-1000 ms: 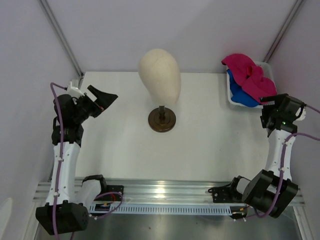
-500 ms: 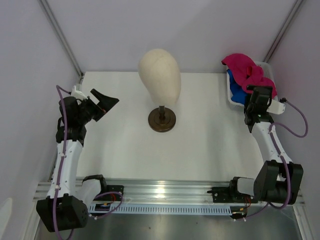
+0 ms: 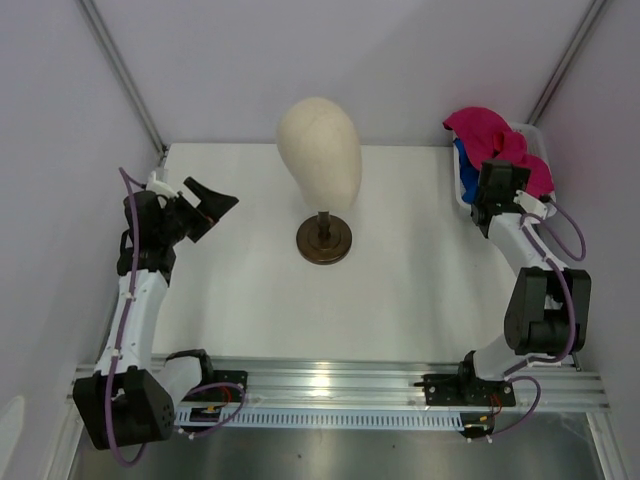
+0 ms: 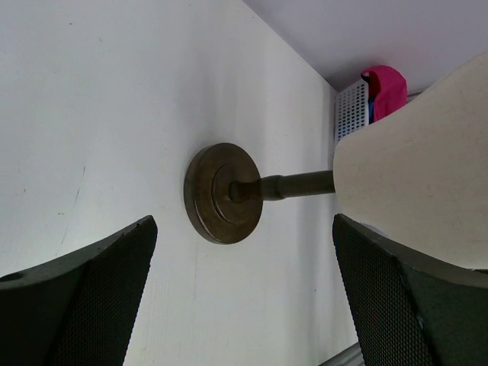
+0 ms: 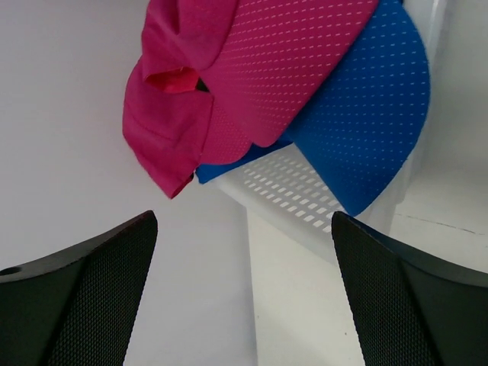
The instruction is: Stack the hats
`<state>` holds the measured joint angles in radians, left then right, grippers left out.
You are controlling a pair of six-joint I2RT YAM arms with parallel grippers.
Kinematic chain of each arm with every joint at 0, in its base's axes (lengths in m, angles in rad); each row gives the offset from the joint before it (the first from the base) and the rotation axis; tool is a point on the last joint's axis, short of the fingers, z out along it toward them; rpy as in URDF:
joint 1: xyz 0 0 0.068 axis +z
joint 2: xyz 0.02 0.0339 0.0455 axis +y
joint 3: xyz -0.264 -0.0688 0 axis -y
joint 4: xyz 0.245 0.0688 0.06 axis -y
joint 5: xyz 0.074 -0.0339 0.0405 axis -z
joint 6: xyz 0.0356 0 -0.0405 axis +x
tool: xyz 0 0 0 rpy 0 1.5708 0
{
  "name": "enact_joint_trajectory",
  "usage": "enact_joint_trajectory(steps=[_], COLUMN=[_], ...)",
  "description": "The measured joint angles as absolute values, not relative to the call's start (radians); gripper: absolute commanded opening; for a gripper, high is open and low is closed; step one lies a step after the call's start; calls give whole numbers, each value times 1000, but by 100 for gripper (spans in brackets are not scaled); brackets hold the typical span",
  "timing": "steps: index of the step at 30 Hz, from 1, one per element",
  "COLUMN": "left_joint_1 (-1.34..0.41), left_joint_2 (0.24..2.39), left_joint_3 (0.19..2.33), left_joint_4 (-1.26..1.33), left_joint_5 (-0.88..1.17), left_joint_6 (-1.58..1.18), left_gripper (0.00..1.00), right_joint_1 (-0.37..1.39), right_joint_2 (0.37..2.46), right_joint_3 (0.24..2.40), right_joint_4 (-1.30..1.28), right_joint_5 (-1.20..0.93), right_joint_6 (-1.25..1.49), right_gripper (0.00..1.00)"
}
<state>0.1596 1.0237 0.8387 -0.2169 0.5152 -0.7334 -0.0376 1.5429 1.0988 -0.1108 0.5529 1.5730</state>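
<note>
The magenta-pink hat (image 3: 478, 132) lies on top of the royal blue hat (image 3: 465, 176) in the white mesh basket (image 3: 534, 134) at the back right. My right gripper (image 3: 499, 172) is open just in front of the basket. In its wrist view the pink hat (image 5: 267, 69) and blue hat (image 5: 366, 114) hang over the basket wall (image 5: 290, 191), beyond the empty gripper (image 5: 244, 305). My left gripper (image 3: 220, 202) is open at the left side and holds nothing. It faces the stand, and its wrist view also shows the gripper (image 4: 244, 305) open.
A cream mannequin head (image 3: 320, 150) stands on a dark round base (image 3: 324, 240) in the middle of the white table. The left wrist view shows that base (image 4: 223, 193), the head (image 4: 427, 175) and the far basket (image 4: 349, 114). Grey walls close in on both sides.
My right arm has swung from the table's right edge in towards the basket and now points at the hats. The left gripper has shifted only slightly.
</note>
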Motion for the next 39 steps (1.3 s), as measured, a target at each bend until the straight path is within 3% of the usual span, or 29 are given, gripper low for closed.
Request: enact_joint_trajectory(steps=[4,8,16,20,28,30,31,32,39], left_joint_1=[184,221,289,290,291,291,291,291,292], left_joint_2=[1058,1097,1147,1148,1130,1117,1111,1106,1068], left_joint_3=[838,833,823,827,864,867,868,868,868], left_joint_4=[-188,-152,-114,-122,-138,-138,-139,-141,-157], left_joint_5=[516,535,584,588,587,587,587,587,580], left_joint_6=[-734,-738,-751,-746,-716,-710,-707,-705,-698], left_gripper=[99,99,99,99,100,100,100,100,99], right_joint_1=[-35,-35,-60,-97,-155,-165,-171,-177,-227], right_joint_2=[1592,1636,1714,1756,1798,1808,1814,1821,1820], right_joint_3=[1111,1113,1196,1225,1224,1226,1230,1237,1323], right_joint_4=[-138,-128,-55,-39,35,55,59,62,102], right_joint_5=[589,637,694,689,655,646,641,636,519], right_joint_6=[1626,1613,1525,1533,1525,1505,1489,1468,1336], right_gripper=[93,76,74,63,48,33,12,1,0])
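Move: The right hand is open and empty at the near side of the basket, with the pink hat's middle roughly 6 cm ahead, 3 cm to its left and 5 cm below. The blue hat, partly under it, is about 2 cm ahead, 7 cm left and 8 cm down; the basket's middle is some 5 cm ahead, 2 cm left and 10 cm down. From the left hand the pink hat lies about 18 cm ahead, 58 cm right and 9 cm lower. The open right hand first dips about 3.5 cm towards the hats, then sweeps some 8 cm to its right and about 4 cm forward while its fingers narrow, shuts them on a fold at the right-hand part of the pink hat, and begins to lift, rising about 4 cm and easing a little farther forward. Meanwhile the left hand, empty and wide open, drifts some 4 cm left, away from the head stand, with a small forward dip, and then rises about 3.5 cm. ##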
